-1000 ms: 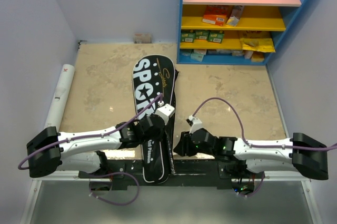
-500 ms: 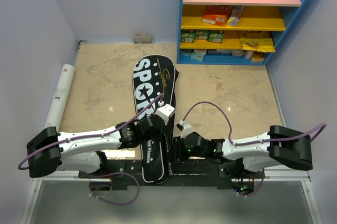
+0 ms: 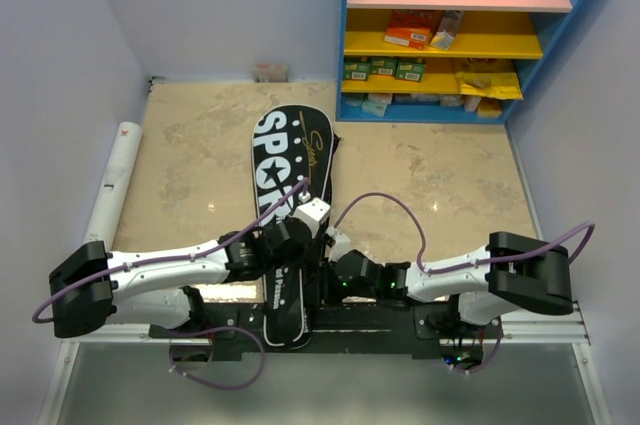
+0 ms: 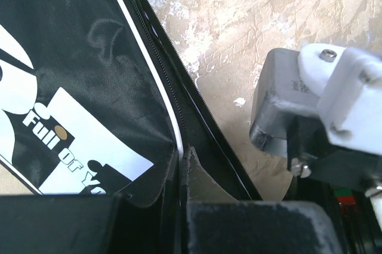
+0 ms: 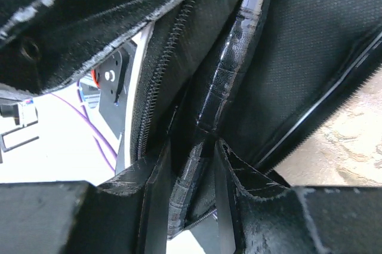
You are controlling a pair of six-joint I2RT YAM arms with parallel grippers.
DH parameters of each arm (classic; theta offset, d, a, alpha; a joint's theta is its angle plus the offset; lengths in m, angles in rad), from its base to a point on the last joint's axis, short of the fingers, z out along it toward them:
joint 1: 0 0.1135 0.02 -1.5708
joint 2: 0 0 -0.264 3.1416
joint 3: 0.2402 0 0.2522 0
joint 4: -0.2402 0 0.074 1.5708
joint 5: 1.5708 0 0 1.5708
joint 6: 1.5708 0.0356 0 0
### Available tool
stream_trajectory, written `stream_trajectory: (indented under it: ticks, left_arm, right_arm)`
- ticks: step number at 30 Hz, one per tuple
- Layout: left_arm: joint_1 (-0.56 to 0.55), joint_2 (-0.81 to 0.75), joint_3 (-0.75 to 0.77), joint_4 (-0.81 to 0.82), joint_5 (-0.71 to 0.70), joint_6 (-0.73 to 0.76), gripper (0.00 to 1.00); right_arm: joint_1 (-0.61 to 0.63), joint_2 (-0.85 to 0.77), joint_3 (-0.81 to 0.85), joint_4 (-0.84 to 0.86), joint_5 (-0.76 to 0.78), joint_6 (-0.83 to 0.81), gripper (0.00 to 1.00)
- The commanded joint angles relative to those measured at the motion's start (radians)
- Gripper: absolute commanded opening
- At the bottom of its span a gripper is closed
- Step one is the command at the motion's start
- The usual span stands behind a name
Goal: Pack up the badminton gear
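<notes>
The black racket bag [image 3: 291, 160] lettered SPORT lies lengthwise mid-table, its zip open along the right edge. My left gripper [image 3: 298, 245] is shut on the edge of the bag's top flap [image 4: 149, 170], and the pinch shows in the left wrist view [image 4: 181, 203]. My right gripper [image 3: 320, 280] reaches into the opening from the right. In the right wrist view [image 5: 192, 206] its fingers close narrowly round a black wrapped racket handle [image 5: 224, 92] inside the bag. The long white tube [image 3: 114, 180] lies along the left wall. The racket heads and shuttlecocks are hidden.
A blue shelf unit [image 3: 450, 40] with boxes and rolls stands at the back right. A small box [image 3: 270, 72] sits against the back wall. The right gripper's body [image 4: 322, 104] is close beside my left gripper. The arm bases' rail [image 3: 380, 320] runs along the near edge.
My right arm has swung left from the bare table into the bag's open side. The left gripper has stayed on the flap, and the bag's lower end has shifted slightly left.
</notes>
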Motion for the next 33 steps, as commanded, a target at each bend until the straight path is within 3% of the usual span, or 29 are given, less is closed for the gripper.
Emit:
stream_trajectory:
  ticks: [1, 10, 13, 18, 23, 29, 33]
  left_arm:
    - [-0.01, -0.036, 0.017, 0.095, 0.036, -0.004, 0.0]
    - [-0.01, -0.053, 0.026, 0.11, 0.076, -0.018, 0.0]
    - [-0.01, -0.056, 0.029, 0.107, 0.073, -0.021, 0.0]
    - [-0.01, -0.053, 0.024, 0.093, 0.053, -0.021, 0.0]
    - [-0.01, -0.042, 0.011, 0.093, 0.041, -0.018, 0.0]
    - [-0.01, -0.025, -0.019, 0.116, 0.05, -0.018, 0.0]
    - [-0.011, -0.005, -0.026, 0.141, 0.082, -0.003, 0.0]
  right_arm:
    - [0.008, -0.018, 0.073, 0.057, 0.044, -0.022, 0.02]
    - [0.014, 0.176, 0.099, 0.24, 0.038, 0.027, 0.0]
    - [0.019, 0.182, 0.113, 0.231, 0.038, 0.021, 0.07]
    - [0.02, 0.102, 0.091, 0.144, 0.058, 0.003, 0.3]
    - [0.023, -0.091, 0.041, -0.094, 0.112, -0.001, 0.56]
    - [0.025, -0.403, -0.004, -0.545, 0.303, 0.076, 0.68]
    - [0.017, -0.498, 0.015, -0.752, 0.437, 0.137, 0.76]
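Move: The right fingers, pointing left and down, already hold the racket handle at the open side of the sports bag; the pocket it is being tucked into lies about 3 cm farther left and 2 cm below. The bag's narrow end is some 10 cm back from this hand, 2 cm left and 3 cm below. The left fingers keep the zipped edge pinched, and from them the racket handle lies about 11 cm back, 2 cm left and 4 cm below. While the left hand keeps its pinch on the zipped edge and stays almost in place, the right hand pushes the racket handle roughly 3 cm left and a little down into the bag, with hardly any turn, and pauses there. Its fingers then open wide and let go, and it draws away quickly to the right and upward, about 8 cm right and 6 cm up with a slight forward drift, turning some 10 degrees clockwise. ##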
